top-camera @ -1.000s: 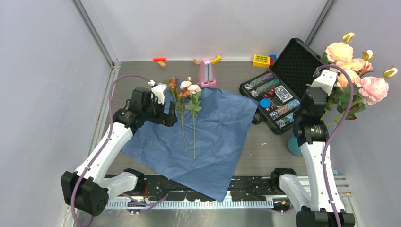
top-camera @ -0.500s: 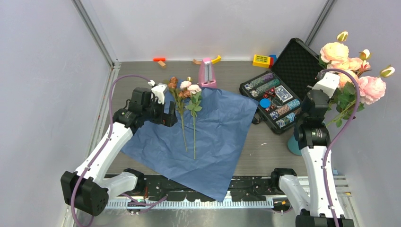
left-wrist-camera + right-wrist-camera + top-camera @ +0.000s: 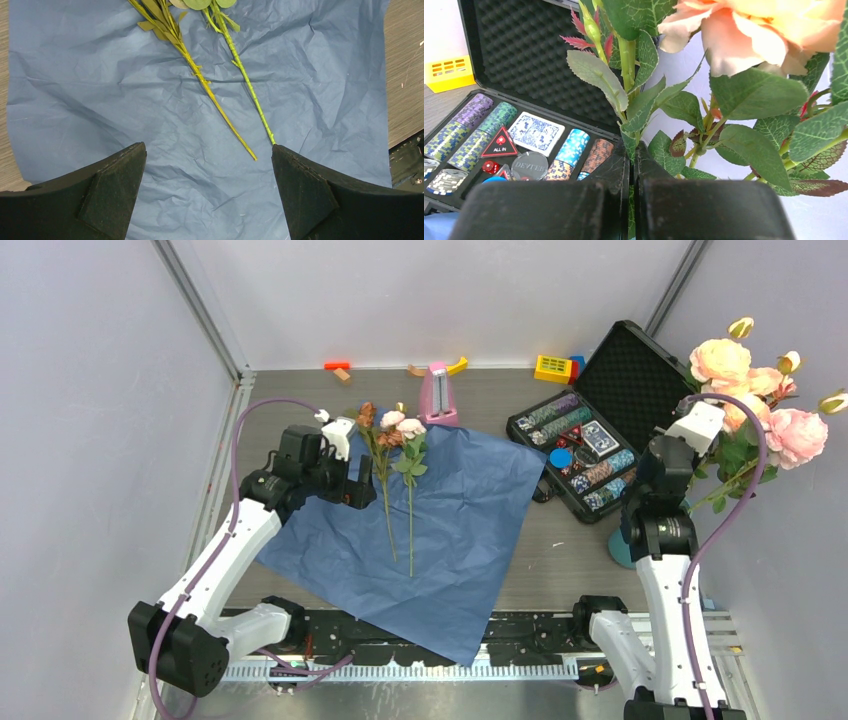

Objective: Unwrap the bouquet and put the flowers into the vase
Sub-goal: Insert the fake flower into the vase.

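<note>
The bouquet's blue paper [image 3: 450, 530] lies spread flat on the table. Two flowers [image 3: 405, 440] rest on it, stems pointing toward me. My left gripper [image 3: 358, 483] hovers open just left of them. In the left wrist view the gripper [image 3: 208, 147] frames bare paper [image 3: 125, 100], with the two stem ends [image 3: 250, 92] ahead. My right gripper [image 3: 722, 445] is raised at the right, shut on a bunch of pink and peach roses [image 3: 760, 400]. The right wrist view shows the gripper [image 3: 631, 150] pinching a leafy stem [image 3: 626, 60]. The teal vase [image 3: 620, 548] is mostly hidden behind the right arm.
An open black case of poker chips [image 3: 585, 445] sits right of the paper, below the raised roses. A pink metronome-shaped object [image 3: 437, 395] stands behind the paper. A yellow block [image 3: 553, 368] and small toys [image 3: 338, 368] lie along the back wall. Walls enclose three sides.
The right arm has swung the held roses slightly right and down. The left arm and the two flowers on the paper have not moved.
</note>
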{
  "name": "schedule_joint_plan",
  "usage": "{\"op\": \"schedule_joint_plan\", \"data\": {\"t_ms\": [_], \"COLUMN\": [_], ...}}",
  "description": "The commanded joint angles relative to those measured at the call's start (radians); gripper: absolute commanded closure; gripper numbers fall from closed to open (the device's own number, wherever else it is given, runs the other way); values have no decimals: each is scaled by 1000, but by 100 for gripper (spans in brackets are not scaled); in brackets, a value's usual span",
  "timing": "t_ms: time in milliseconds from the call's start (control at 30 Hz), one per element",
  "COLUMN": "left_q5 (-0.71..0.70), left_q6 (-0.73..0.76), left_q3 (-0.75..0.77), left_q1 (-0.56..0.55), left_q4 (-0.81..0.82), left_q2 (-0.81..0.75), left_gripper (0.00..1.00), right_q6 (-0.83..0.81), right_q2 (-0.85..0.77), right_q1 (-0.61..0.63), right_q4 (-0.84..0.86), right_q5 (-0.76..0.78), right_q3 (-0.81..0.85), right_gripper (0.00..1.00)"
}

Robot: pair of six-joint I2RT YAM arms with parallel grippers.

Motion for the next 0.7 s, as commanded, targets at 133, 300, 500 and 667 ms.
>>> {"op": "schedule_joint_plan", "data": {"t_ms": [133,300,500,667], "left_q5": [1,3,3,3], "left_q6": [15,15,15,15], "left_q3": [-1,-1,0,1], "left_q1": [-6,-7,-8,-10], "left_q4": [11,10,10,11], "left_q2": [-25,-23,-19,-16], "left_gripper": [0,0,0,0], "right_q6": [69,82,92,108], "right_q2": [26,27,11,10], "right_q1": [2,1,1,2], "right_q4": [2,5,1,-29], "right_q5": [39,37,28,-16], "right_q3": [-23,-27,-21,-5], "right_gripper": [95,88,77,65]}}
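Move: The vase that the held flower belongs in stands beneath the right hand, its middle about 5 cm back, some 3 cm to the left and roughly 21 cm lower. The other roses crowd about 8 cm to the right, 2 cm ahead, with their heads some 8 cm above. The poker case lies around 16 cm ahead, 15 cm left and 28 cm down. From the left hand the vase is about 60 cm to the right, 6 cm back and 9 cm lower. The right hand, its fingers still nearly shut on one leafy flower stem above the vase, first sinks about 1 cm almost straight down, hardly turning. Then it eases only slightly lower, for about 1.5 cm in all, while the fingers open steadily from nearly shut to about a quarter open and loosen their pinch, the stem and its leaves still standing in the gap between them. ##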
